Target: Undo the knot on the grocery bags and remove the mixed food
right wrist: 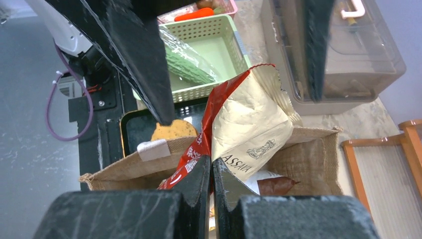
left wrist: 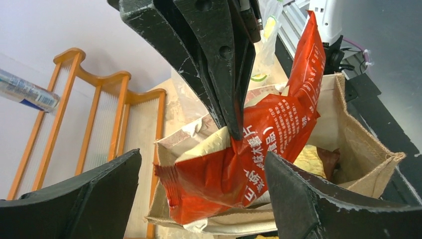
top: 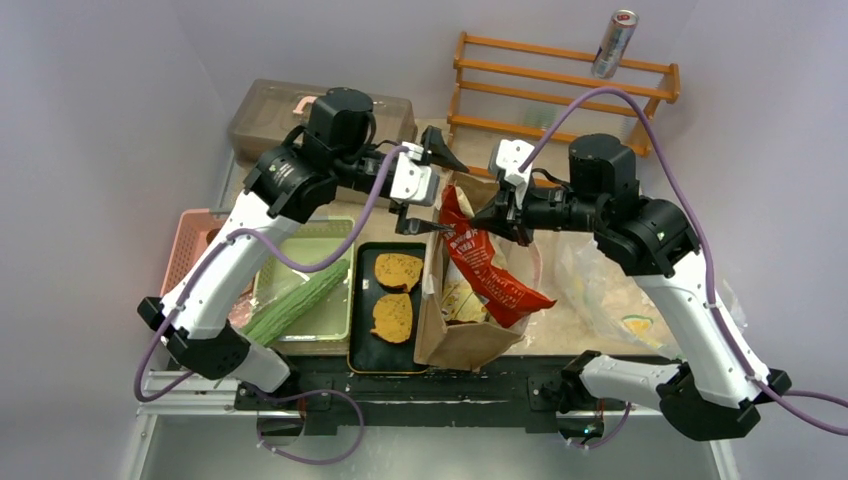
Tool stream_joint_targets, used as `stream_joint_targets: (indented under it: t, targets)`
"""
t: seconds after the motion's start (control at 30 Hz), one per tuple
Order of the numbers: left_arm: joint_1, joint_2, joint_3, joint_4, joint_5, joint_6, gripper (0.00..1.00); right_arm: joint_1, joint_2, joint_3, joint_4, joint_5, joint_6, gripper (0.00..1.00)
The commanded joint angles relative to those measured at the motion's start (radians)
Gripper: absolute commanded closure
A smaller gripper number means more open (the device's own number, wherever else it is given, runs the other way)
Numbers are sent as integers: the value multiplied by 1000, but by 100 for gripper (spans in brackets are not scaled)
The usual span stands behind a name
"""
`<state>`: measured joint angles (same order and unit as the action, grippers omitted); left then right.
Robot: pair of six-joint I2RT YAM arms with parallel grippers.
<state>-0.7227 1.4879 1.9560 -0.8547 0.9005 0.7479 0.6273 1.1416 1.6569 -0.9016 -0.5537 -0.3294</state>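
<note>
The brown paper bag (top: 455, 335) stands open at the table's front centre. A red and cream snack packet (top: 490, 265) sticks up out of it. My right gripper (top: 497, 215) is shut on the packet's top part, seen close in the right wrist view (right wrist: 212, 172). My left gripper (top: 435, 192) is open, its fingers (left wrist: 74, 199) standing wide on either side of the packet's (left wrist: 234, 169) end without pinching it. Two toast slices (top: 396, 292) lie on a black tray (top: 362, 350). A cucumber (top: 295, 300) lies in a green basket (top: 340, 230). The transparent plastic bag (top: 600, 290) lies crumpled at the right.
A grey-brown lidded case (top: 270, 110) sits at the back left. At the back right stands an orange wooden rack (top: 560, 85) with a silver can (top: 614, 43) on it. A pink basket (top: 190, 245) stands left of the green one. More packets (right wrist: 271, 185) remain inside the paper bag.
</note>
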Motion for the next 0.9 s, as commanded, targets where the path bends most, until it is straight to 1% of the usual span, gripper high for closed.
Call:
stream_joint_targets:
  t: [0.0,0.03,0.07,0.1,0.17,0.27,0.33,0.43,0.47,0.53,0.57,0.63,0.67,0.73,0.77,0.87]
  targets:
    - [-26,23,19,-7,8,90,8,0,6,66,8,-75,-78,100]
    - [-35,27,13,-18,4,109,9,0,11,73,7,-80,-86,100]
    - [-43,30,10,-46,4,149,12,-1,16,80,5,-80,-97,100]
    - [-54,33,9,-83,-1,198,20,-1,20,89,3,-79,-103,100]
    - [-70,37,6,-161,-22,284,42,0,26,105,0,-78,-109,100]
    - [-71,20,-10,-170,-40,288,78,0,21,110,18,-68,-103,100]
    - [-68,-3,-37,-153,-51,287,100,0,14,107,43,-35,-78,100]
    - [-60,-64,-118,-66,-57,266,100,-1,7,116,97,69,3,99]
    - [-59,-89,-153,-23,-67,254,100,-5,9,128,108,106,32,90]
    - [-53,-134,-220,67,-96,211,100,-34,21,160,112,140,94,66]
    - [-46,-144,-230,81,-99,188,100,-62,26,173,109,129,130,50]
    - [-25,-134,-204,61,-105,143,100,-126,39,198,83,75,179,20]
    - [-13,-123,-184,53,-112,106,100,-149,44,206,57,52,184,12]
    - [16,-109,-162,79,-122,8,100,-158,47,213,-7,3,168,4]
    - [27,-109,-170,124,-142,-57,100,-159,46,209,-38,-26,168,2]
    - [47,-121,-191,249,-192,-195,100,-159,42,168,-108,-83,164,1]
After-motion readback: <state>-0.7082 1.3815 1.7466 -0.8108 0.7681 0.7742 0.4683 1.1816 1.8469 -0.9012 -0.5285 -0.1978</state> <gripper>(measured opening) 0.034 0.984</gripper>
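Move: The snack bag, still pinched near its top by the right hand, has its middle about 5 cm back, 6 cm right and 7 cm below the open left hand; from the right hand it is some 4 cm back, 2 cm right and 4 cm below. From the left hand, the paper bag under it centres roughly 4 cm back, 6 cm right and 25 cm down; the black tray is 4 cm back, 9 cm left, 38 cm down. Left hand sinks about 5 cm, pinches the snack bag's top; right then opens, retreats 6 cm up and rightward. ##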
